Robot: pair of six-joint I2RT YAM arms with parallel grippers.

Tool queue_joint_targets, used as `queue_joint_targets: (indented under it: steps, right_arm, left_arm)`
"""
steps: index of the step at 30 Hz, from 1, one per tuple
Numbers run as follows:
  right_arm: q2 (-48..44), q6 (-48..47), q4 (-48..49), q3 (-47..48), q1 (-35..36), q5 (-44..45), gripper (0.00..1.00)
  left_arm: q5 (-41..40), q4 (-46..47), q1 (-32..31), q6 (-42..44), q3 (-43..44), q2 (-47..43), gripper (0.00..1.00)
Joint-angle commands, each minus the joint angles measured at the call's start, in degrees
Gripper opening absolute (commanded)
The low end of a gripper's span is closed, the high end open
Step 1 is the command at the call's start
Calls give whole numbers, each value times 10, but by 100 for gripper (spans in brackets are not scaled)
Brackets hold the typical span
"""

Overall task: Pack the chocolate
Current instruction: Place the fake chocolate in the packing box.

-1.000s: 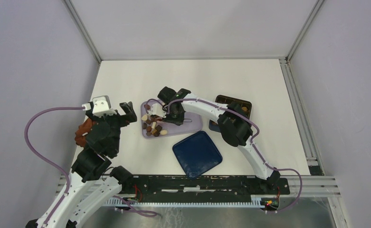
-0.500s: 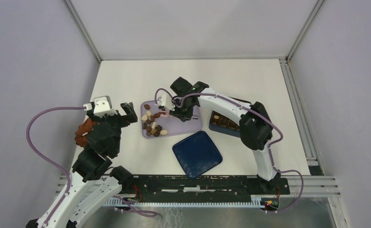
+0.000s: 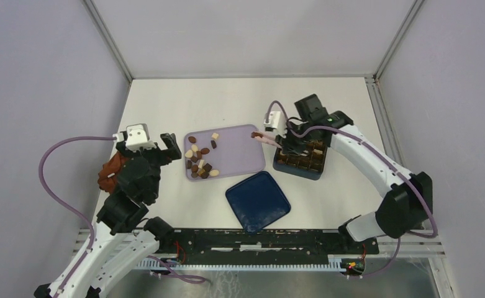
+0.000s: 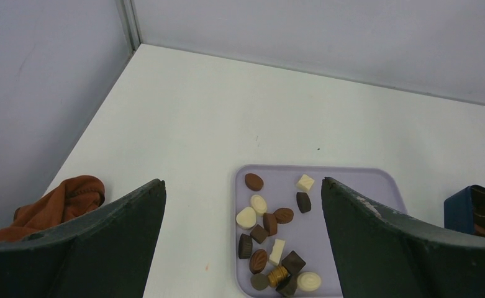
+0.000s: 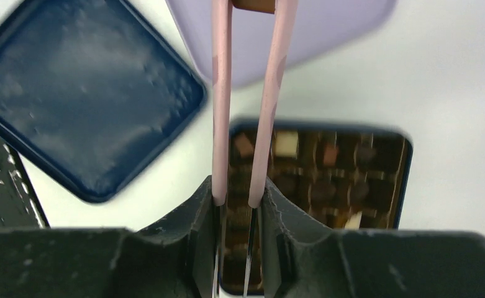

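Note:
Several pieces of chocolate (image 3: 199,160) (image 4: 277,236), dark, brown and cream, lie on the left half of a lavender tray (image 3: 240,155) (image 4: 351,186). My right gripper (image 3: 287,143) (image 5: 238,198) is shut on pink tongs (image 3: 266,138) (image 5: 246,105). The tong tips pinch one brown chocolate piece (image 3: 256,134) (image 5: 255,5) over the tray's right edge. Below the tongs sits a blue box (image 3: 299,172) (image 5: 326,127), its compartments holding chocolates. My left gripper (image 3: 171,149) (image 4: 243,182) hovers open left of the tray, holding nothing.
The dark blue lid (image 3: 257,200) (image 5: 84,105) lies in front of the tray. A reddish-brown cloth (image 3: 109,172) (image 4: 59,202) is bunched at the table's left edge, beside the left arm. Grey walls close in the table at the back and sides.
My right arm has swung right from the chocolates on the tray to above the blue box, carrying the tongs with one brown piece. The left arm has barely moved.

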Motion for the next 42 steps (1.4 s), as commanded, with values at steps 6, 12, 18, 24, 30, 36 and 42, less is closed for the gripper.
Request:
queue_joint_targets:
  steps: [6, 12, 18, 24, 30, 36, 42]
  right_arm:
    - [-139, -72, -44, -154, -166, -31, 8]
    - [-149, -132, -78, -206, -258, -10, 10]
    - [-130, -166, -87, -235, -304, 3, 11]
    - [-114, -173, -88, -244, -307, 3, 13]
    - [-101, -165, -72, -253, -307, 25, 15]
    - [-92, -161, -68, -260, -308, 36, 18]
    - [-86, -158, -65, -258, -309, 41, 28]
  left_arm:
    - [-11, 9, 2, 24, 0, 25, 99]
    - [-13, 6, 3, 23, 0, 35, 99]
    - [-13, 5, 3, 24, 1, 42, 99]
    - [-12, 5, 3, 23, 1, 44, 99]
    - [-10, 4, 3, 23, 2, 43, 99]
    - [-8, 4, 3, 23, 2, 42, 99]
    - [-8, 3, 3, 23, 3, 42, 99]
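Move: The right hand holds the pink tongs, chocolate at their tips. Their goal, the packing box's near-row compartments, lies about 7 cm right of it, 1 cm back and 15 cm below. The box's middle is some 5 cm ahead and 5 cm right; the blue tray 17 cm back, 14 cm left; the lilac tray 5 cm ahead, 28 cm left. From the left hand the goal is roughly 63 cm right, 3 cm ahead and 29 cm below. Right hand sweeps 20 cm right, sinking 11 cm, keeping its tong grip, bringing the chocolate towards the near-row compartments. ##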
